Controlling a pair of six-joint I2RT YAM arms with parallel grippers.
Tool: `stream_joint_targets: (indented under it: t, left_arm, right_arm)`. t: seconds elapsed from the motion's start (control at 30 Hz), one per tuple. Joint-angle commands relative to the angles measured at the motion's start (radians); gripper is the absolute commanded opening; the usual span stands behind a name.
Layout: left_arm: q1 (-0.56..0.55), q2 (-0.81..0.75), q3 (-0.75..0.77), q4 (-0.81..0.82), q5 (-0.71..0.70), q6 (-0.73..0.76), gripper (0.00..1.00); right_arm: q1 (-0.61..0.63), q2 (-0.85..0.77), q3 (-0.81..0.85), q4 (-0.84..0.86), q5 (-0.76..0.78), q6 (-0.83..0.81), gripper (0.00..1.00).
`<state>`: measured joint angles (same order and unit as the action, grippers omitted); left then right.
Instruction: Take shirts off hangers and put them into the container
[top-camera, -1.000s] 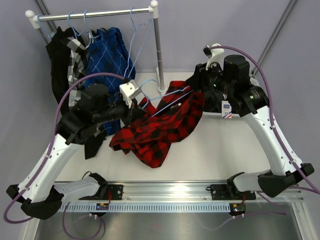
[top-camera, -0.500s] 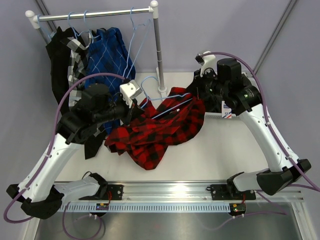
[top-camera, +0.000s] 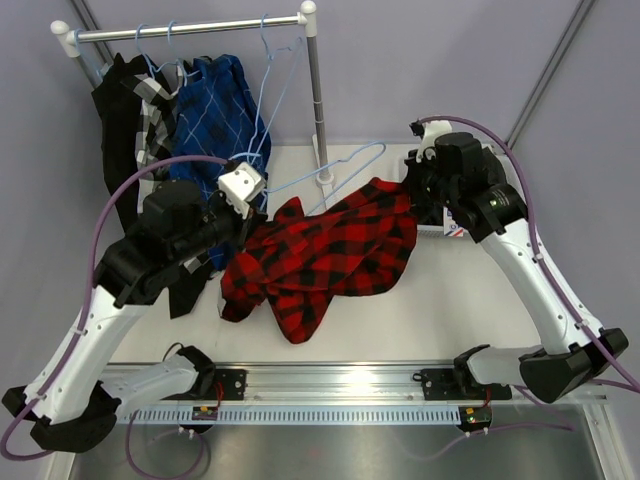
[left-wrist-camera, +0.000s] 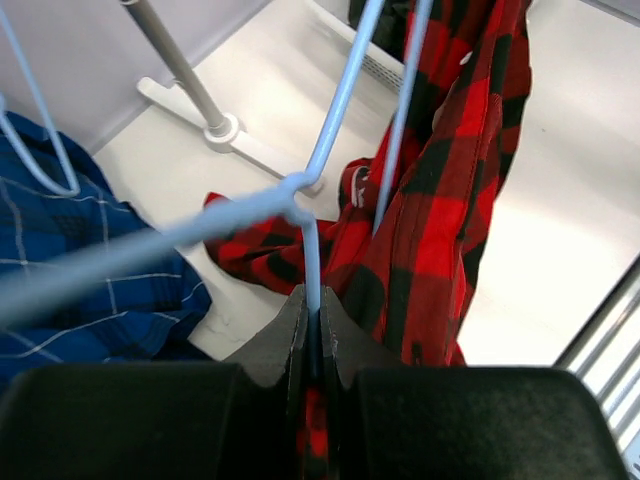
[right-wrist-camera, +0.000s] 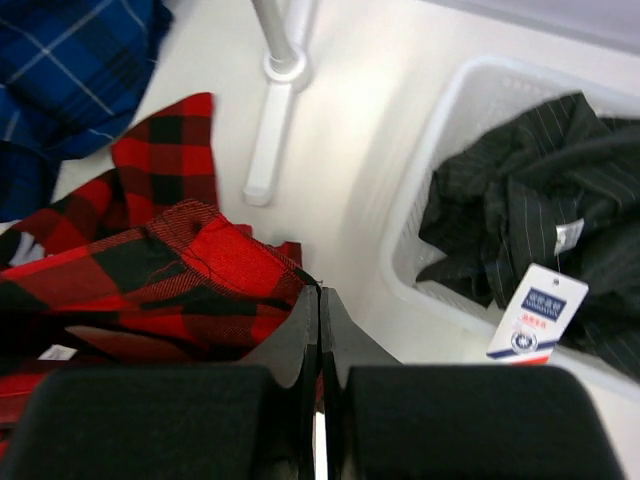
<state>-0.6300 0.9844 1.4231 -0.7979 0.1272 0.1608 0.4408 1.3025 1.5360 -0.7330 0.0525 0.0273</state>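
My left gripper (top-camera: 248, 196) is shut on the wire of a light-blue hanger (top-camera: 372, 147), seen close in the left wrist view as the hanger (left-wrist-camera: 340, 100) between the left gripper (left-wrist-camera: 314, 300) jaws. The red-black plaid shirt (top-camera: 330, 255) sags between the arms, and the hanger stands mostly above it. My right gripper (right-wrist-camera: 320, 295) is shut on the plaid shirt (right-wrist-camera: 150, 270) at its edge. The white container (right-wrist-camera: 425, 265) lies just right of it and holds a charcoal shirt (right-wrist-camera: 520, 210). From above, the container (top-camera: 428, 229) is mostly hidden under the right arm.
The white-and-metal rail (top-camera: 190, 28) stands at the back left on a post (top-camera: 315, 100). A blue checked shirt (top-camera: 215, 110), a black-white check shirt (top-camera: 155, 105) and a black shirt (top-camera: 115, 110) hang there, beside an empty hanger (top-camera: 270, 70). The post's foot (right-wrist-camera: 270, 110) lies near the right gripper.
The right gripper has shut on the plaid shirt's edge. The left gripper has drawn the hanger slightly left, so the hanger has come largely out of the shirt.
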Motion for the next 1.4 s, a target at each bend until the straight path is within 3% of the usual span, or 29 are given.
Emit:
stream_joint_targets:
  t: [0.0,0.3,0.4,0.5,0.7,0.83,1.2,1.27,1.37]
  left_arm:
    - [0.006,-0.056,-0.013,0.075,-0.109,0.002,0.00]
    - [0.006,-0.033,-0.021,0.305,-0.106,-0.193,0.00]
    - [0.006,-0.012,-0.012,0.474,-0.118,-0.253,0.00]
    - [0.006,0.040,0.048,0.532,-0.110,-0.270,0.00]
    - [0.006,0.125,0.177,0.493,-0.123,-0.201,0.00]
    - [0.004,0.149,0.221,0.387,-0.224,-0.116,0.00]
    - [0.006,0.115,0.065,0.128,-0.324,-0.027,0.00]
    - [0.006,0.108,0.040,0.121,-0.321,-0.035,0.00]
    - [0.006,0.094,0.011,0.121,-0.291,-0.038,0.00]
  right_arm:
    - [-0.020,-0.051,-0.046,0.012,0.115,0.051,0.00]
    - [-0.013,-0.141,-0.217,0.148,-0.160,0.172,0.00]
    - [0.025,-0.141,-0.249,0.150,-0.157,0.175,0.00]
    - [0.071,-0.135,-0.272,0.152,-0.146,0.175,0.00]
    - [0.075,-0.172,-0.330,0.152,-0.089,0.189,0.00]
    - [0.073,-0.184,-0.330,0.095,0.000,0.180,0.00]
    - [0.075,-0.129,-0.340,0.008,0.067,0.206,0.01]
    - [0.073,-0.120,-0.341,0.009,0.063,0.201,0.04]
    - [0.073,-0.141,-0.343,0.035,0.014,0.180,0.32]
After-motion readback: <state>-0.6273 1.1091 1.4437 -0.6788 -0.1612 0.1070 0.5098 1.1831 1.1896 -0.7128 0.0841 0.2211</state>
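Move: The red checked shirt hangs between the hands, its middle some 14 cm right of the left hand, 3 cm back and 18 cm below. Beyond lie the blue shirt, about 16 cm ahead, 9 cm left and 8 cm below, and the rack's foot, 22 cm ahead, 16 cm right and 34 cm below. From the right hand, the shirt's middle is about 22 cm left, 11 cm back and 14 cm below; the container is 13 cm ahead, 18 cm right and 28 cm below. Keeping its pinch on the hanger's neck, the left hand pulls up about 12 cm and forward 6 cm out of the red shirt, then sinks back to its starting height, staying forward and turned some 15 degrees counter-clockwise. The right hand, gripping the shirt's edge, lowers it about 10 cm and back 5 cm, tips downward, then starts opening. ##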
